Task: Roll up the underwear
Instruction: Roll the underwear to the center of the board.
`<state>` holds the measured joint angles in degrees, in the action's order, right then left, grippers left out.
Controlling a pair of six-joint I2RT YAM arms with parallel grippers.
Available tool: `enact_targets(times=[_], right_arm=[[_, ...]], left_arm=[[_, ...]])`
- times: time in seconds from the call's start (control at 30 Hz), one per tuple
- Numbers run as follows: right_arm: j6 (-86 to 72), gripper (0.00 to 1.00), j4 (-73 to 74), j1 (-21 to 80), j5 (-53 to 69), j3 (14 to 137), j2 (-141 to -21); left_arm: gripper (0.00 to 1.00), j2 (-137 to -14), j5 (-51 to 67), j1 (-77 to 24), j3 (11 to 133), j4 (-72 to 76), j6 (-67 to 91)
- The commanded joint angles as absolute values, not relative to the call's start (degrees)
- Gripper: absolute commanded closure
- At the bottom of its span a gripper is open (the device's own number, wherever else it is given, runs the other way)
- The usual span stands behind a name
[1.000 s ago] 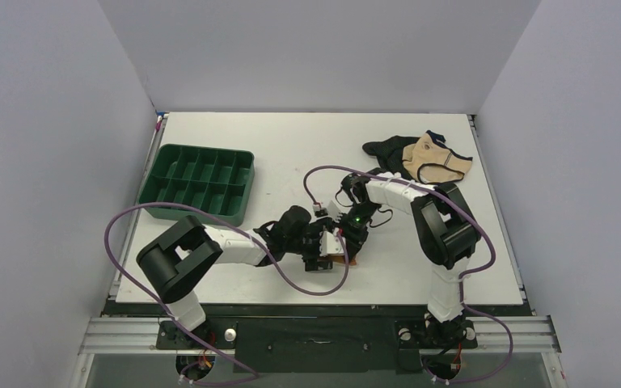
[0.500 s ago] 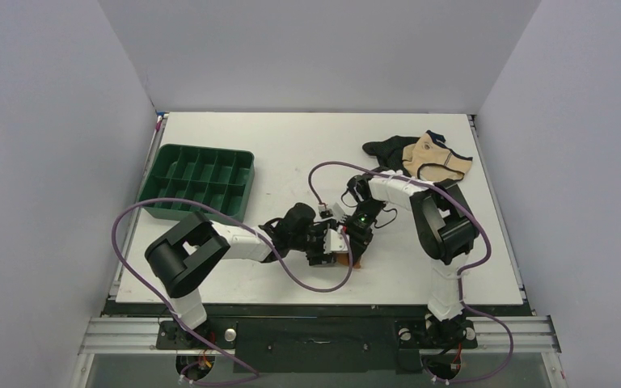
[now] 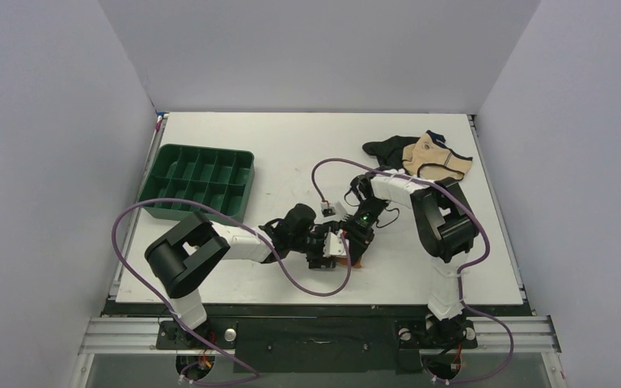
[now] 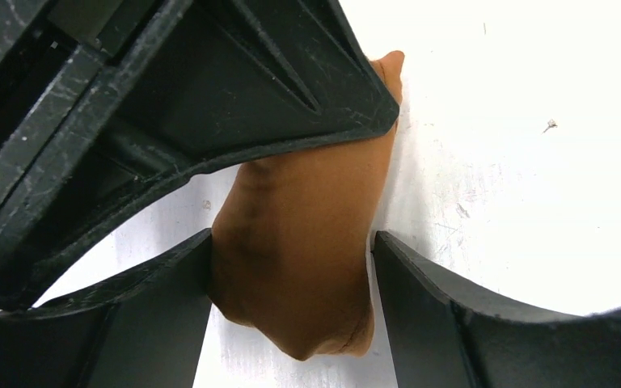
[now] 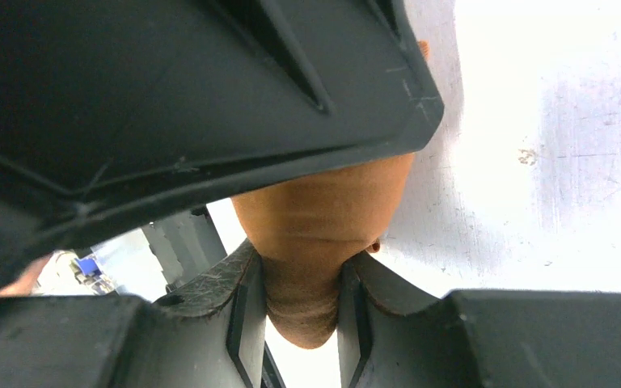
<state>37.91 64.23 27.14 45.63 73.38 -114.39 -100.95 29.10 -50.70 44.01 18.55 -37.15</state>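
The underwear (image 4: 307,202) is a rust-brown bundle of fabric lying on the white table near its front edge. From above only a sliver of the underwear (image 3: 355,261) shows under the two wrists. My left gripper (image 4: 291,246) straddles one end of the bundle, with both fingers against its sides. My right gripper (image 5: 301,271) pinches a narrow fold of the underwear (image 5: 323,202) tightly between its pads. In the top view, the left gripper (image 3: 329,247) and the right gripper (image 3: 354,242) meet tip to tip over the fabric.
A green compartment tray (image 3: 198,182) stands at the left. A black garment (image 3: 384,149) and a beige garment with dark trim (image 3: 435,160) lie at the back right. Purple cables loop around both arms. The table's front edge runs just below the grippers.
The left arm has shifted slightly right and its jaws have narrowed onto the bundle. The right gripper has kept its pinch and edged slightly to the right.
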Motion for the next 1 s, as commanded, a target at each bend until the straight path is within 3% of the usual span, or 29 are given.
enact_targets(times=[0.0, 0.33, 0.5, 0.63, 0.67, 0.77, 0.87, 0.97], right_arm=[[38.8, 1.00, 60.4, 26.4, 46.7, 75.2, -116.3], [39.7, 1.00, 61.6, 26.3, 47.7, 75.8, -116.4], [39.9, 1.00, 61.8, 26.3, 48.0, 75.9, -116.5], [39.9, 1.00, 61.9, 26.3, 48.1, 75.9, -116.3], [39.9, 1.00, 61.9, 26.3, 48.0, 75.8, -116.1], [39.8, 1.00, 61.8, 26.2, 48.0, 75.7, -115.7], [39.6, 0.99, 61.7, 25.9, 47.7, 75.5, -115.2], [39.1, 0.95, 61.5, 25.5, 47.5, 75.3, -114.4]], left_arm=[[0.34, -102.2, 32.3, -53.5, 42.5, 12.6, -40.1], [0.35, -105.7, 29.0, -55.5, 46.4, 11.5, -39.4], [0.42, -107.8, 28.3, -56.1, 48.0, 9.2, -40.1], [0.52, -108.7, 27.4, -56.8, 48.8, 7.9, -40.1], [0.61, -109.0, 26.6, -57.3, 49.0, 7.5, -40.2], [0.73, -109.2, 25.8, -57.8, 49.4, 6.6, -40.3], [0.97, -109.1, 25.2, -57.9, 49.3, 5.9, -40.0], [1.00, -108.8, 24.7, -57.9, 49.1, 5.1, -39.9]])
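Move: The rolled underwear lies just off the left hand's open fingertips, which already straddle its left end. Its middle is about 3 cm to the right of that hand, level ahead and about 1 cm lower. The right fingers are already shut on the roll, whose middle is about 2 cm to the left of that hand and 1 cm lower. The green tray stands some 40 cm left of the left hand and 23 cm farther out; the black and beige clothes lie roughly 22 cm right of the right hand and 30 cm ahead. Rightwards together, mostly in the latter half: the left hand goes about 2.5 cm, sinking slightly at the end, while its fingers close from two-thirds open to nearly shut and pinch the left end of the rolled underwear. The right hand keeps its grip on the roll and draws it about 2 cm to the right, barely tilting. ##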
